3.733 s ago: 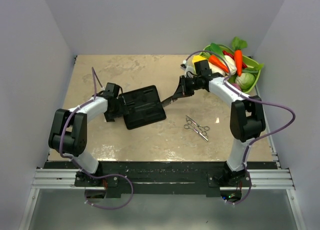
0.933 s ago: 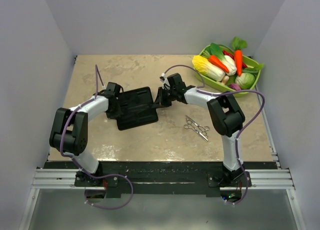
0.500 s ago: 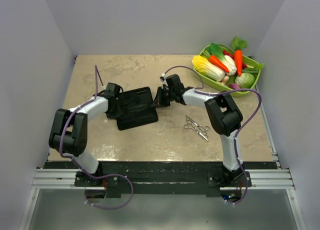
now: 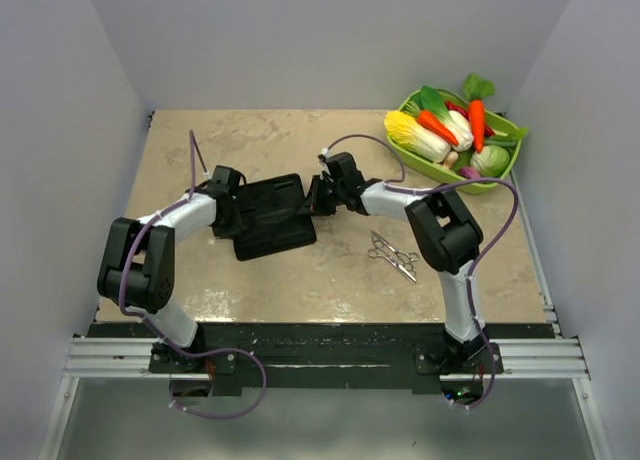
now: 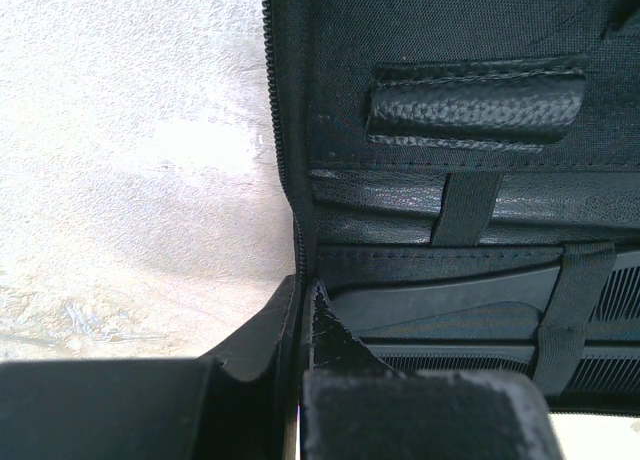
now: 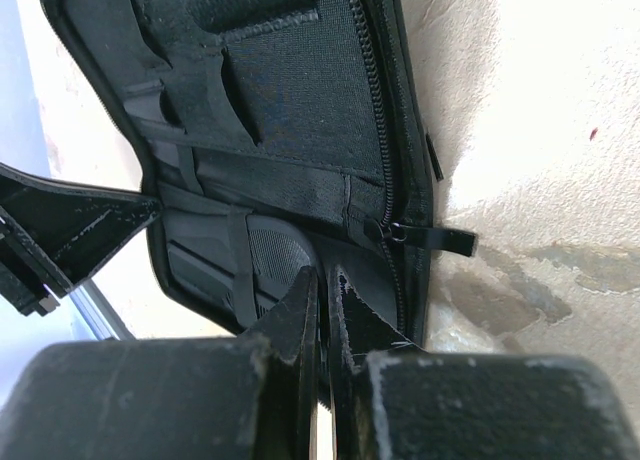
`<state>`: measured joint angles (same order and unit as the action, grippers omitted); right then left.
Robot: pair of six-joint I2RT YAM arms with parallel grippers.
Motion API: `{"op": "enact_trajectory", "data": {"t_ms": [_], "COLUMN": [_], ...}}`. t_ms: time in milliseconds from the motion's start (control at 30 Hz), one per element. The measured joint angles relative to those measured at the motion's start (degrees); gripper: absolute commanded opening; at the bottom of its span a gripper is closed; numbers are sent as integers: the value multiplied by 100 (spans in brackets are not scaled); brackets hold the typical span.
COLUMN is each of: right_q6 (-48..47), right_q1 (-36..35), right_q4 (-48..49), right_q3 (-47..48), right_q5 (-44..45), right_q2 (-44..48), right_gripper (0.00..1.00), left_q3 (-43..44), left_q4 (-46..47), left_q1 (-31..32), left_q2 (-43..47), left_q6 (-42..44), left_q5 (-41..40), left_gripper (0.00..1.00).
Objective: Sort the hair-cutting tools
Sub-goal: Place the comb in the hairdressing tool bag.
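The flat black case (image 4: 272,220) lies open mid-table. My left gripper (image 4: 237,208) is shut on the case's zipper edge (image 5: 290,180), as the left wrist view shows (image 5: 305,292). My right gripper (image 4: 318,195) is at the case's right edge, shut (image 6: 322,275) on the end of a slim black comb (image 6: 268,252) that reaches under an elastic strap (image 6: 238,265) inside the case. A black comb (image 5: 450,312) shows tucked under straps in the left wrist view. Two silver scissors (image 4: 392,255) lie together on the table to the right of the case.
A green basket (image 4: 500,175) of toy vegetables stands at the back right corner. White walls close in the table on three sides. The case's zipper pull (image 6: 440,240) sticks out onto the tabletop.
The right gripper carried the comb left from above the open table to the case's right edge and over the last second edged slightly further in. The left gripper stays clamped on the case.
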<state>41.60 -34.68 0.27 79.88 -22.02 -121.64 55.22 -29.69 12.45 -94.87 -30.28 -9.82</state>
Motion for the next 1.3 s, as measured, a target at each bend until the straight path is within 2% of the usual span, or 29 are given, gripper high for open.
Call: {"op": "enact_trajectory", "data": {"t_ms": [700, 800, 833, 900, 933, 1033, 1300], "right_q6": [490, 494, 494, 494, 496, 520, 597], "right_q1": [-39, -44, -44, -46, -46, -57, -177], "right_q4": [868, 920, 931, 964, 975, 1034, 1093], "right_q3": [-564, -599, -610, -634, -643, -721, -883], "right_q5": [50, 59, 63, 76, 79, 92, 11], "right_q2": [35, 42, 42, 44, 46, 68, 98], "right_gripper": [0, 0, 0, 0, 0, 0, 0], "left_q3": [-22, -28, -28, -28, -26, 11, 92], "left_q4": [24, 35, 37, 37, 55, 177, 46], "left_q1": [0, 2, 7, 17, 20, 46, 151], "left_q2": [20, 26, 28, 33, 39, 39, 31], "left_q6": [11, 13, 24, 85, 111, 98, 94], "left_q5": [-9, -28, -39, -111, -138, -144, 0], "left_gripper": [0, 17, 30, 45, 56, 68, 70]}}
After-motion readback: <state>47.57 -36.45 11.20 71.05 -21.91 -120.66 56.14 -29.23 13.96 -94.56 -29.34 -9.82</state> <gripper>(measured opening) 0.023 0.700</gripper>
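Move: The right hand pinches the toothed end of the comb at the bag's right side. The strap it is being threaded under, in the middle of the bag's nearer panel, lies about 8 cm to its left, 3 cm back and 3 cm lower. The comb already packed lies some 9 cm left and 6 cm back; the scissors about 22 cm right and 9 cm back. From the left hand, shut on the bag's left edge, the strap is roughly 9 cm to the right, level with it. Back and down, slowly at first and mostly near the end, the right hand travels about 3 cm with its fingers still shut on the comb's toothed end, rolling slightly as it feeds the handle leftwards under the strap. The left hand holds the bag's left edge still, then late on opens wide, lets the edge go and shifts about 1 cm right and a little up. ##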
